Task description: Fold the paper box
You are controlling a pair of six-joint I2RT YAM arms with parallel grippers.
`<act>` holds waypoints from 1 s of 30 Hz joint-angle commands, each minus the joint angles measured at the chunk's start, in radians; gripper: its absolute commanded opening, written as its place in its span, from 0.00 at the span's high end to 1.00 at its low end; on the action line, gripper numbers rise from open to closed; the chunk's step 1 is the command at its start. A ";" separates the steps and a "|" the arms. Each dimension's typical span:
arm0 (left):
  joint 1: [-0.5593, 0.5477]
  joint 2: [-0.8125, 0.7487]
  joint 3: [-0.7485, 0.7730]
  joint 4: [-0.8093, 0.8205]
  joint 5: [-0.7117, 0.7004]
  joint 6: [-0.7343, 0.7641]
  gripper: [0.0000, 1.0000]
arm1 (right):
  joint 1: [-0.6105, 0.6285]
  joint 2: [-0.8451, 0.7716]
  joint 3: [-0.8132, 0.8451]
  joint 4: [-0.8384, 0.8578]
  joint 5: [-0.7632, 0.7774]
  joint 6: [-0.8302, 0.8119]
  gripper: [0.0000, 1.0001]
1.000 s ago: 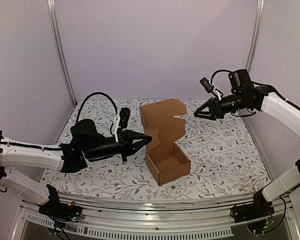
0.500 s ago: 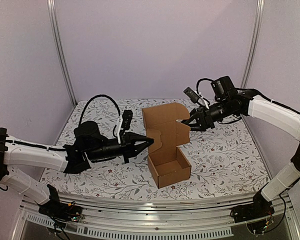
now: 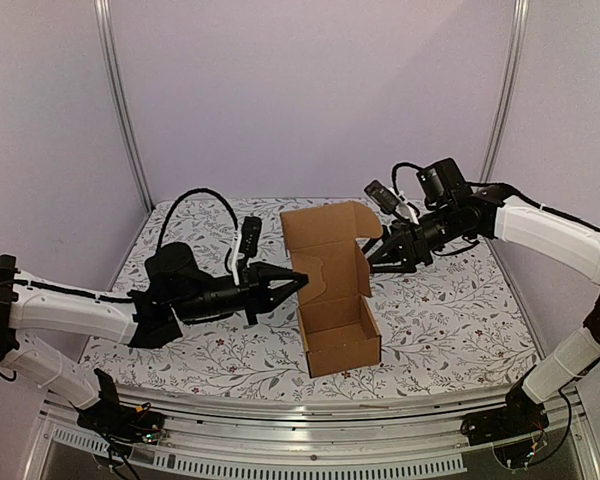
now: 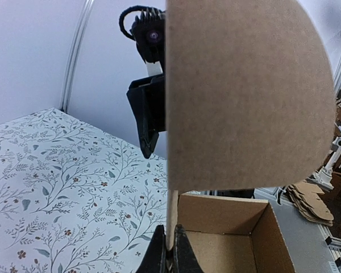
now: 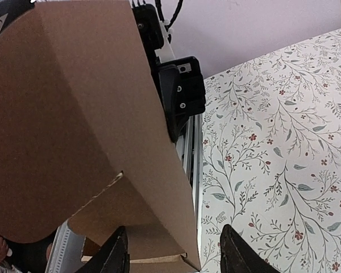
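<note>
The paper box is brown cardboard and sits mid-table as an open tray, its lid standing upright behind it. My left gripper is shut on the lid's left side; in the left wrist view its fingertips pinch the lid's edge below the rounded lid flap. My right gripper is open at the lid's right edge. The right wrist view shows its fingers spread wide, with the folded side flap of the lid between them.
A floral cloth covers the table. Metal frame posts and purple walls enclose the back and sides. An aluminium rail runs along the near edge. Loose cardboard blanks lie off the table.
My right gripper has swung left to the lid's right edge and opened wider. The lid now stands more upright. My left gripper has kept its hold.
</note>
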 commanded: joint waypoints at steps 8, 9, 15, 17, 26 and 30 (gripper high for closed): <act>0.021 0.082 0.040 0.168 0.154 -0.099 1.00 | 0.107 0.042 0.044 0.003 -0.071 0.001 0.58; 0.024 0.085 0.040 0.177 0.159 -0.106 1.00 | 0.109 0.047 0.048 0.003 -0.070 0.003 0.64; 0.048 0.077 0.031 0.191 0.156 -0.131 1.00 | 0.111 0.040 0.048 0.013 -0.014 0.022 0.99; 0.056 0.070 0.028 0.182 0.146 -0.135 1.00 | 0.110 0.028 0.038 0.016 0.034 0.023 1.00; 0.063 0.059 0.033 0.099 0.101 -0.113 1.00 | 0.106 0.032 0.020 0.039 0.077 0.040 1.00; 0.064 0.060 0.030 0.102 0.100 -0.111 1.00 | 0.105 0.033 0.012 0.042 0.082 0.044 1.00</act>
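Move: The right gripper, half open, has the upright lid's right edge about 2 cm to its left and 2 cm back, level with it. The left gripper, some 14 cm to the right gripper's left and 3 cm back, already pinches the lid's left edge; from it the right edge lies about 12 cm right and level ahead. The open box base sits roughly 12 cm below, 7 cm back and 5 cm left of the right gripper. Bring the right gripper back and left onto the lid's right edge, about 3 cm back and 2 cm left, shutting its fingers there to pinch the cardboard; then ease forward about 2 cm with it. Keep the left gripper shut on the left edge, swinging slightly back and clockwise, then forward again to about where it was. ##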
